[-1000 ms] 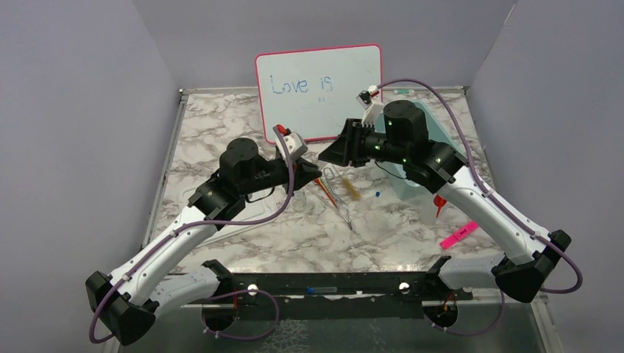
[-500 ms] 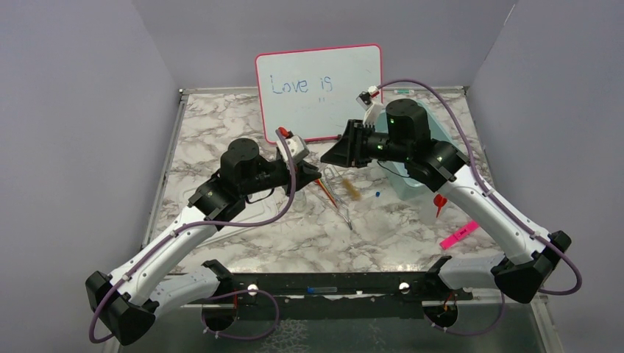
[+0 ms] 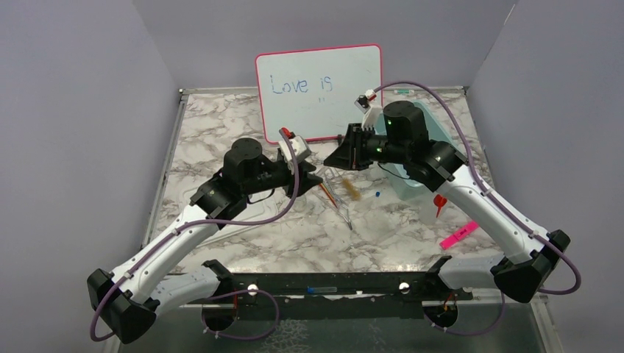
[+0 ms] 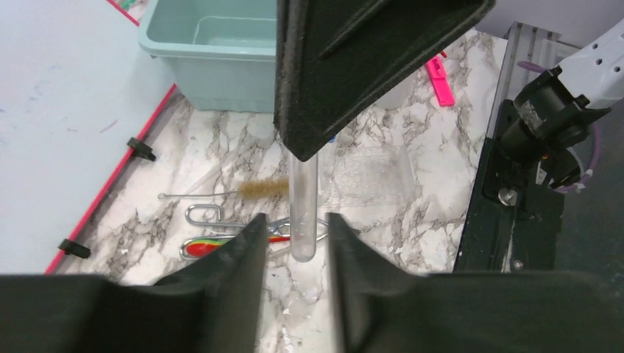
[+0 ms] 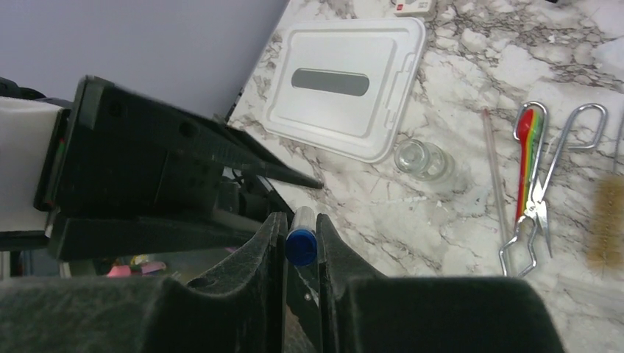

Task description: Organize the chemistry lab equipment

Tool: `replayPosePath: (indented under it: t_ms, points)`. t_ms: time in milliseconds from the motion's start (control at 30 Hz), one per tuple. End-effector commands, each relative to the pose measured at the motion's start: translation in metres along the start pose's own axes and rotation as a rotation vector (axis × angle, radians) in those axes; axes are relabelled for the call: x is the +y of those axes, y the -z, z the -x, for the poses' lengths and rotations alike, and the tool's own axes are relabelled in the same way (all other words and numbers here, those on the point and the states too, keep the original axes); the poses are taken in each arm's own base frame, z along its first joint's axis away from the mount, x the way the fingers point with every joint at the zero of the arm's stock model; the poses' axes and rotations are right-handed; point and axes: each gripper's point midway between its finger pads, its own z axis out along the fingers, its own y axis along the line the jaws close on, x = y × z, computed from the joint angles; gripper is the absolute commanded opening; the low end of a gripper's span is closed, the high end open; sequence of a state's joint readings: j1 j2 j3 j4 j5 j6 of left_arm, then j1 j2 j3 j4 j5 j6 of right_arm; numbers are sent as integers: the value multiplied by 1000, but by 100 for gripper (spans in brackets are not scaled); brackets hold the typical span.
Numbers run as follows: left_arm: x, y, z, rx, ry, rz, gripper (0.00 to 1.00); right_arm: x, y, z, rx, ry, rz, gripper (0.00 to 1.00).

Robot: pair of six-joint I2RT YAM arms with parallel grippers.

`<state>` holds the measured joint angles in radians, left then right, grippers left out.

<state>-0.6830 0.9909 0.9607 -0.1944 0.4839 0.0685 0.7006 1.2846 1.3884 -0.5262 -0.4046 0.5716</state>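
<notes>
A clear test tube (image 4: pixel 303 206) with a blue cap (image 5: pixel 302 246) hangs in the air between the two arms. My right gripper (image 5: pixel 301 220) is shut on its capped end. My left gripper (image 4: pixel 294 220) is open around the tube's round bottom, with a gap on each side. The two grippers meet nose to nose over the table's middle, left gripper (image 3: pixel 316 176) and right gripper (image 3: pixel 330 156). Below lie a wire brush (image 4: pixel 254 189), metal tweezers (image 5: pixel 548 191), a rainbow-striped red spoon (image 5: pixel 528 158), a thin rod (image 5: pixel 497 176) and a small clear beaker (image 5: pixel 423 160). A red funnel (image 3: pixel 439 201) stands beside my right arm.
A teal bin (image 4: pixel 213 51) sits under my right arm at the back right. The pink-framed whiteboard (image 3: pixel 318 81) leans on the back wall. A white lid (image 5: pixel 342 84) lies at the left and a pink marker (image 3: pixel 458 234) at the front right.
My left jaws have parted off the test tube. My right jaws have narrowed onto its capped end. Both arms have stayed nearly in place.
</notes>
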Motion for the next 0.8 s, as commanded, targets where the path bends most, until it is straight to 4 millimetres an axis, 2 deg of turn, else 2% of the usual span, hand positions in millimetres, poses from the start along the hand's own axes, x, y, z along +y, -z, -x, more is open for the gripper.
replayPosePath:
  t_ms: [0, 100, 233, 333, 467, 667, 767]
  points:
    - [5, 2, -3, 23, 27, 41, 56, -30, 10, -7, -27, 59, -146, 13]
    - [8, 5, -18, 49, 70, 79, 66, -68, 24, -9, -89, 100, -322, 13]
    - [11, 8, -32, 70, 147, 126, 70, -123, 55, -18, -148, 109, -614, 13]
    - [13, 9, -41, 77, 213, 162, 71, -147, 74, -34, -168, 98, -730, 12]
    - [12, 8, -48, 82, 262, 171, 71, -169, 85, -55, -183, 64, -806, 10]
    - [14, 10, -46, 63, 257, 185, 71, -181, 77, -77, -169, 3, -810, 7]
    - [15, 12, -46, 53, 252, 194, 72, -195, 79, -89, -186, -14, -863, 7]
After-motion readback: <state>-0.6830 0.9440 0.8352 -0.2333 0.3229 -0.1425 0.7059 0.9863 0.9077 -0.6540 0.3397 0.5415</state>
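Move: The right hand already pinches the test tube by its blue cap; the clear tube rack lies about 17 cm to its right, 5 cm ahead and 29 cm below. A blue-capped tube stands in the rack some 13 cm right, 6 cm ahead and 26 cm down. The brush is 6 cm right and 13 cm ahead, on the table. From the left hand, the held tube's middle is roughly 4 cm right and 1 cm above, the rack 24 cm right, 7 cm ahead and 26 cm below. Sweeping right and down by about 15 cm each way, the right hand carries the test tube, still pinched at its cap, away from the left hand towards the clear rack, swinging clockwise and rolling until its fingers point forward and down. The left fingers, already parting at the start, spread wide as that hand sinks some 5 cm and eases slightly left. ##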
